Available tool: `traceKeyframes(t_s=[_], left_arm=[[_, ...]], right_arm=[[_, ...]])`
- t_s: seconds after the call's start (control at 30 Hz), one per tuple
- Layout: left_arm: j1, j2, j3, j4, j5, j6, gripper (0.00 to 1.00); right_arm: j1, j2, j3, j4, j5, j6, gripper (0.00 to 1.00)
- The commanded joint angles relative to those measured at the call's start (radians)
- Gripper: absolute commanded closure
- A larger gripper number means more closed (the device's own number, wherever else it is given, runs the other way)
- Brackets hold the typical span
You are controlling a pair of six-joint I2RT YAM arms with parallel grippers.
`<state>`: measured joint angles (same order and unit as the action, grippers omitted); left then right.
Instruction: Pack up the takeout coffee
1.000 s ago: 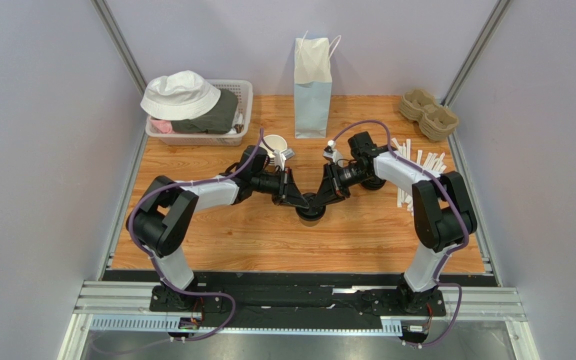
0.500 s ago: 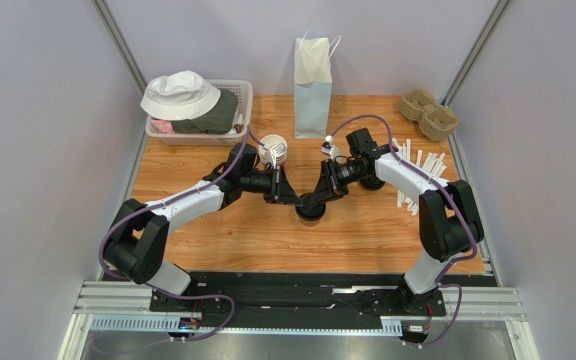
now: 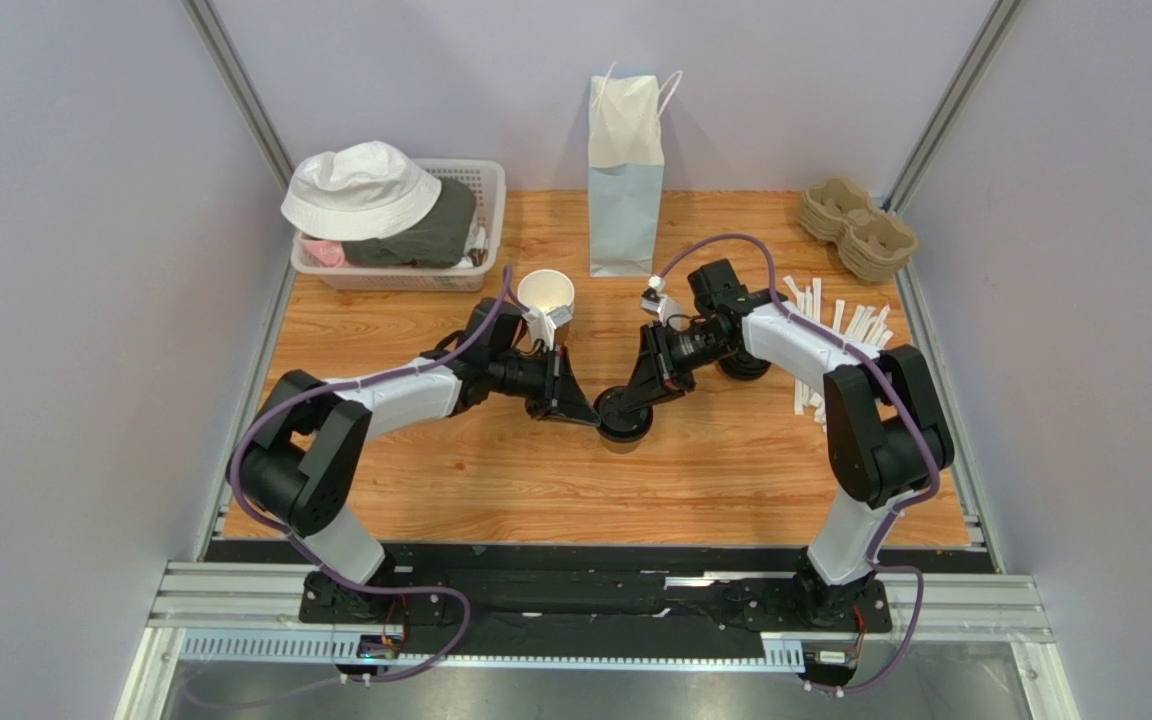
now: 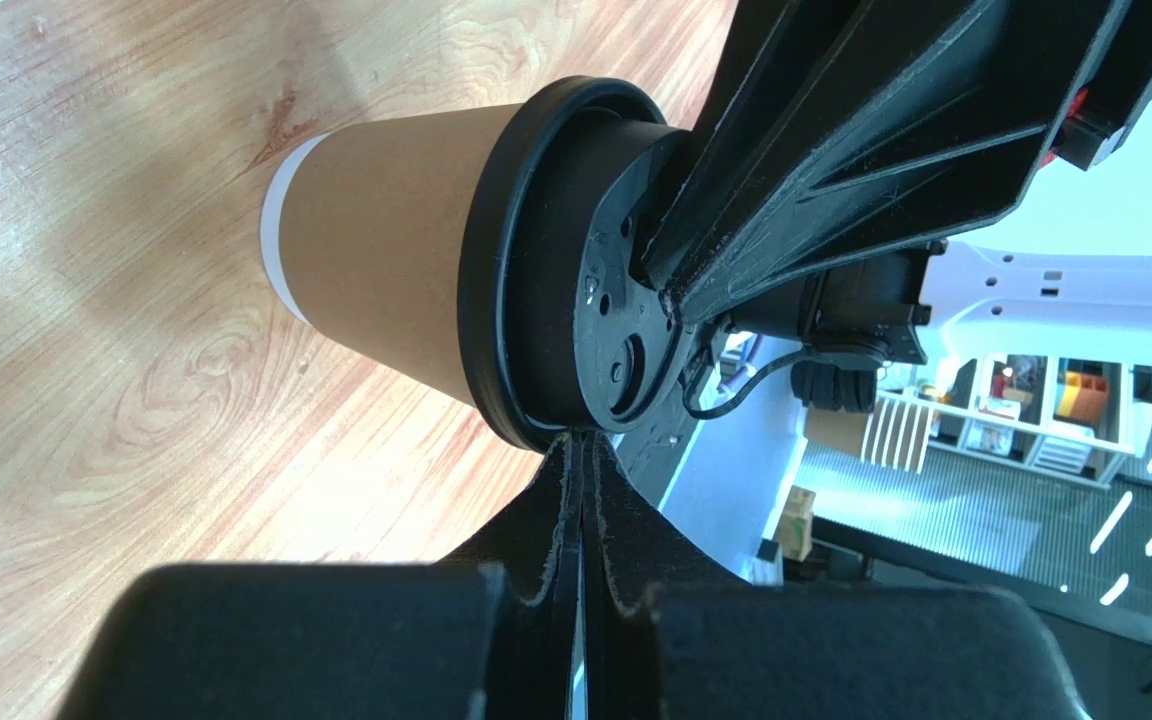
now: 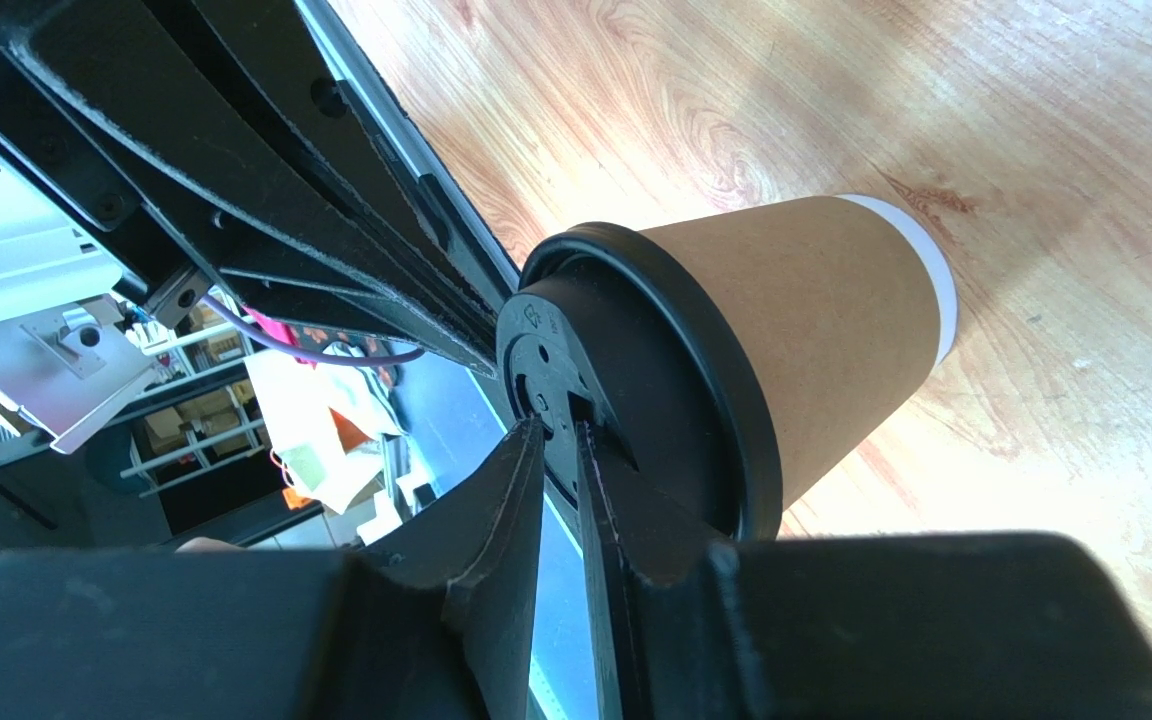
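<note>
The takeout coffee, a brown paper cup with a white base band and a black lid, stands upright mid-table. My left gripper is shut, and its joined tips press against the lid's rim from the left. My right gripper comes down from the right. Its fingers are only narrowly apart and rest on the raised top of the lid. The cup wall shows in the left wrist view and the right wrist view.
A pale paper bag stands upright at the back centre. A basket holding a white hat sits back left. Lidless cups stand behind the left gripper. Pulp cup carriers lie back right, with white sticks scattered beside the right arm.
My left arm stretched out, then drew back, and its shut tips stayed beside the lid, ending pressed on the rim. My right gripper stayed on the lid, and the cup has not moved.
</note>
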<state>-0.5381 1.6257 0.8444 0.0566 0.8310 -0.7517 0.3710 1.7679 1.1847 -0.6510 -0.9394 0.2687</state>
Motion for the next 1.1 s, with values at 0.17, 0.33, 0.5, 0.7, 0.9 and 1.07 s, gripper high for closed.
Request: traceKeyframes(t_s=[0.17,0.33,0.5,0.7,0.9,1.07], left_arm=[[0.015,0.069,0.005,-0.027,-0.073,0.061,1.0],[0.023,0.091,0.002,-0.052,-0.101,0.071,1.0],[0.021,0.05,0.024,-0.035,-0.047,0.06,1.0],[0.001,-0.101,0.082,-0.032,-0.006,0.086,0.92],[0.0,-0.219,0.137,-0.133,-0.047,0.133,0.72],[0.03,-0.32,0.137,-0.208,-0.116,0.176,0.53]], right_arm=[[0.005,0.044,-0.01,0.021,0.083,-0.037,0.78],[0.005,0.05,-0.016,0.021,0.09,-0.048,0.78],[0.005,0.024,-0.005,0.021,0.059,-0.052,0.77],[0.006,-0.042,0.052,0.027,-0.015,-0.037,0.7],[0.008,-0.126,0.119,0.037,-0.077,0.015,0.59],[0.006,-0.226,0.159,-0.06,-0.04,-0.048,0.41]])
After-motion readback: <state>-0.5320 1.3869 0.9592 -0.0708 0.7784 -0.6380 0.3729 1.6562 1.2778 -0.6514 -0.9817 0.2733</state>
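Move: Just right of the left fingertips, the lid on the coffee cup has its middle about 4 cm to the right, 1 cm ahead and 1 cm below. From the right hand the lid is roughly 2 cm back, 1 cm left and 2 cm lower. The cup stack stands some 18 cm ahead of the left hand, 6 cm to its left and 4 cm lower; the spare lids lie about 10 cm ahead of the right hand, 16 cm to its right and 9 cm below. Keeping the shut left fingertips on the lid's left rim and the partly open right ones on its top, both hands stay put at first, pressing down. Then both come free and rise faster and faster, the left about 10 cm while rolling some 20 degrees, the right about 7 cm, tilting slightly. Both grippers open as they leave, and both hands drift about 1 cm forward. ##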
